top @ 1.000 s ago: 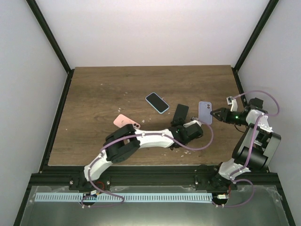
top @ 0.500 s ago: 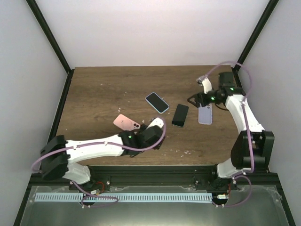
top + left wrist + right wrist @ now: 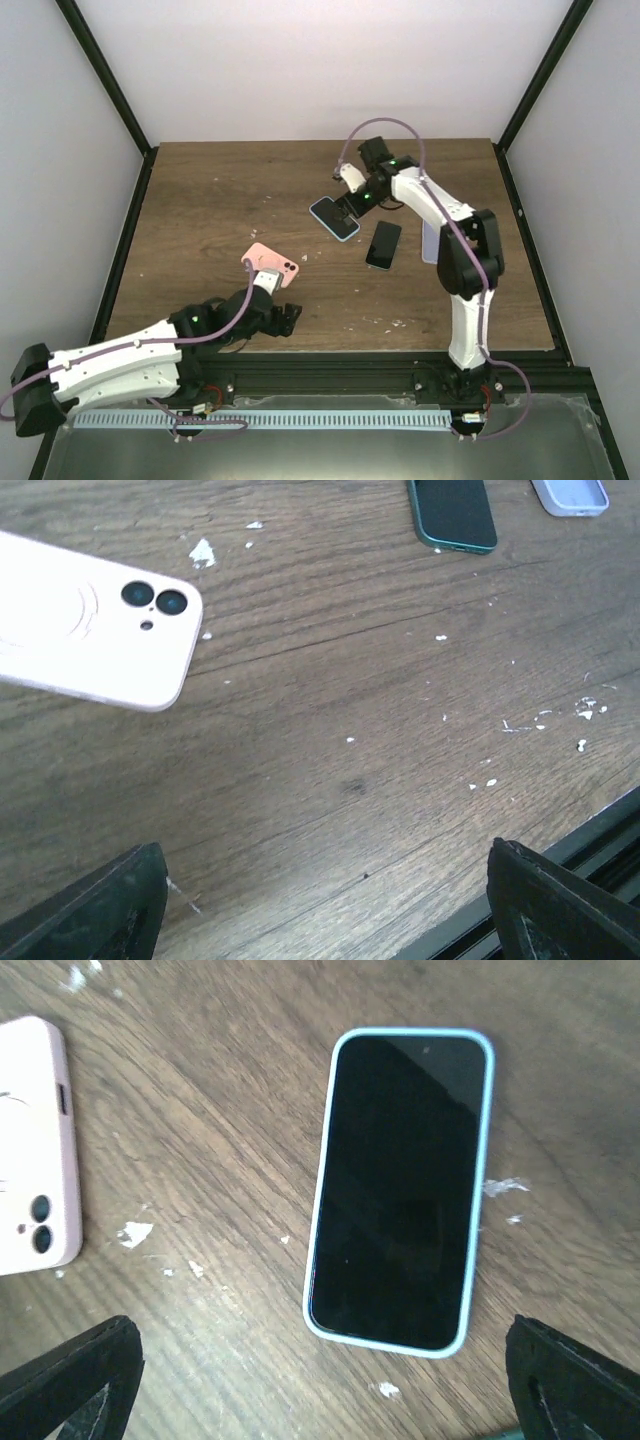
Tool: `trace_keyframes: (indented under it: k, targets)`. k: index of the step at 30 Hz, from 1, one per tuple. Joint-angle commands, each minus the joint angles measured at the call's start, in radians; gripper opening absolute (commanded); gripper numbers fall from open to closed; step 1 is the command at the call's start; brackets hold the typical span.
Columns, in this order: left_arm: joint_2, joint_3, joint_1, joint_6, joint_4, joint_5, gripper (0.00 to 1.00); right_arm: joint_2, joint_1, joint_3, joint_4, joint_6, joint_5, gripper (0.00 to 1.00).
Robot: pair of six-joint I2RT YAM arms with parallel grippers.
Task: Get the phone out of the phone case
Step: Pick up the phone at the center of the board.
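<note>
A phone with a dark screen sits in a light blue case face up in the middle of the table; it fills the right wrist view. My right gripper hovers over it, open and empty, with its fingertips spread wide on either side of the phone's near end. My left gripper is open and empty over bare wood near the front edge, just in front of a pink case that lies back up.
A bare dark phone lies right of the blue case and shows in the left wrist view. A lavender case lies further right, partly behind my right arm. White crumbs dot the wood. The black front rail borders the table.
My right arm swung left from the lavender case to above the blue-cased phone. My left arm pulled back to the near left, past the pink case.
</note>
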State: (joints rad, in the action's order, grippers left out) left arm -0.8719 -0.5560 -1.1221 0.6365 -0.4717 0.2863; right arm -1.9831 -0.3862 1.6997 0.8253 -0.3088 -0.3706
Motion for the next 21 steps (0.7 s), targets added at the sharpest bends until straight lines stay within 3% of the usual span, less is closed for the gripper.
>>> trace_keyframes:
  k: [1, 7, 15, 21]
  targets:
    - [0.083, 0.062, 0.027, 0.076, 0.081, -0.054, 0.89, -0.104, -0.019, 0.091, 0.115, 0.036, 0.094, 1.0]
    - [0.067, 0.058, 0.03, 0.06, 0.116, -0.058, 0.92, -0.191, -0.019, 0.1, 0.058, 0.07, 0.189, 1.0]
    - [-0.012, 0.06, 0.03, 0.072, 0.186, -0.105, 0.93, -0.329, -0.025, 0.228, 0.102, 0.064, 0.063, 1.0]
    - [-0.004, 0.071, 0.031, 0.076, 0.222, -0.091, 0.93, -0.438, -0.066, 0.37, 0.19, 0.041, 0.062, 1.0]
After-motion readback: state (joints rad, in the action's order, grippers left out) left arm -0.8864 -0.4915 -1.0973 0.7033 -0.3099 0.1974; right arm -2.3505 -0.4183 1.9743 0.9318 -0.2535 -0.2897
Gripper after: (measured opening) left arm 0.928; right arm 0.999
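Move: The phone in the light-blue case, lying at the centre of the board, is about 12 cm below the open right gripper, some 4 cm ahead and 5 cm to its left. The bare black phone lies roughly 4 cm back and 9 cm to the right of that gripper, and the pink-cased phone about 10 cm back and 24 cm to the left. From the left gripper the blue-cased phone is about 31 cm ahead and 12 cm to the right. Sink the right gripper about 10 cm onto the light-blue-cased phone, tipping the fingers some 10 degrees nearer to straight down on the way. Once low, slide level about 3 cm forward and a little left along the phone. Keep the fingers wide open, one outside each long edge; don't close yet. ##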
